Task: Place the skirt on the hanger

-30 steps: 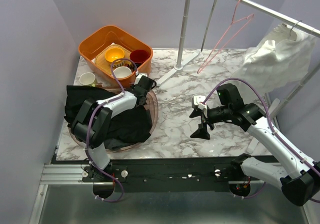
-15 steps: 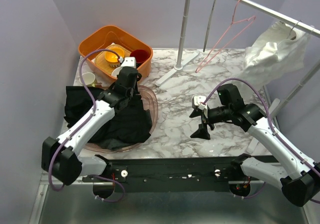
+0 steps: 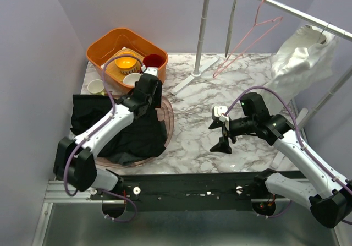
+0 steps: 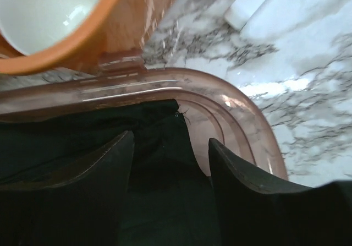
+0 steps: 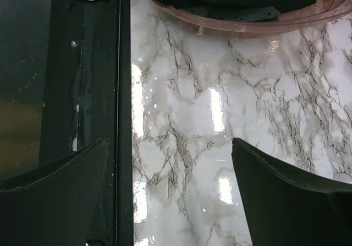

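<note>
The skirt (image 3: 137, 138) is a black cloth heaped in a pink see-through basin (image 3: 168, 119) at the left of the table, spilling over its left side. My left gripper (image 3: 155, 94) hangs over the basin's back rim, beside the orange tub. In the left wrist view it (image 4: 171, 138) is open, its fingers apart above a corner of the skirt (image 4: 159, 163). A pink hanger (image 3: 247, 37) hangs tilted from the rail (image 3: 286, 7) at the back right. My right gripper (image 3: 220, 134) stands open over bare marble at mid-table, its jaws wide in the right wrist view (image 5: 170, 141).
An orange tub (image 3: 104, 45) with bowls and a red cup (image 3: 154, 60) stands at the back left, a white cup (image 3: 96, 86) beside it. A white garment (image 3: 302, 59) hangs on the rail at right. The rail's post (image 3: 201, 31) stands at the back centre.
My left arm has unfolded and stretched out; its gripper rose, staying over the basin's back rim. The hanger and white garment sway. The right arm is still.
</note>
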{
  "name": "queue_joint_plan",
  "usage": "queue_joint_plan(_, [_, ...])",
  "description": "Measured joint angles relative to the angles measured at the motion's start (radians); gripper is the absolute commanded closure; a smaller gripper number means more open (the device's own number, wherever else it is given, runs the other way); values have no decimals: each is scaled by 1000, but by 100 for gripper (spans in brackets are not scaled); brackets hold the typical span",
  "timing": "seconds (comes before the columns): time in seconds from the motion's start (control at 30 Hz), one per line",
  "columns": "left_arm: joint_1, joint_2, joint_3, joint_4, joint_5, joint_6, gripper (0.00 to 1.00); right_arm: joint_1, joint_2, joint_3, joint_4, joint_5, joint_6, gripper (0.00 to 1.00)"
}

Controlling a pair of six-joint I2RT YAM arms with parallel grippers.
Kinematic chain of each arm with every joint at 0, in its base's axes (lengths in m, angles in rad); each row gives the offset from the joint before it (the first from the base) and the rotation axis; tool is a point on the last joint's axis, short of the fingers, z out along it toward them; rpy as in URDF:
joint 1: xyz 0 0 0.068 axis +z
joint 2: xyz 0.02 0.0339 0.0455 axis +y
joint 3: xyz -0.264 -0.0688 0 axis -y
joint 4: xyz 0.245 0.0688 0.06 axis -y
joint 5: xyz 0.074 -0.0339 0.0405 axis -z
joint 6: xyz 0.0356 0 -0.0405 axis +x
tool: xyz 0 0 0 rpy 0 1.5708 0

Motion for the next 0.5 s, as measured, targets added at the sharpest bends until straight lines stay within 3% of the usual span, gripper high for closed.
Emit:
queue_joint_plan(0.13, [0,170,-34,45,-10,-26,30,0,0,-5,0,0,0,0])
queue_joint_plan(0.5, [2,361,-93,225,-158,-101,37,0,2,-9,0,0,-1,0])
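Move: The far right corner of the black skirt, in the basin, lies about 4 cm ahead of my left hand and some 15 cm below, hardly off to either side. The orange bin is centred roughly 19 cm ahead and 12 cm left; the white cup in it is about 11 cm ahead and 9 cm left. The rack foot lies some 14 cm ahead and 13 cm right. From my right hand, that skirt corner is about 23 cm ahead, 21 cm left and 16 cm lower. I drop my empty left hand fast, about 13 cm, down to the far right corner of the black skirt just inside the basin rim, easing forward some 3 cm as the descent slows. My wrist tips about 10 degrees farther down and turns as much counter-clockwise, the fingers staying two-thirds open astride the cloth's edge. ##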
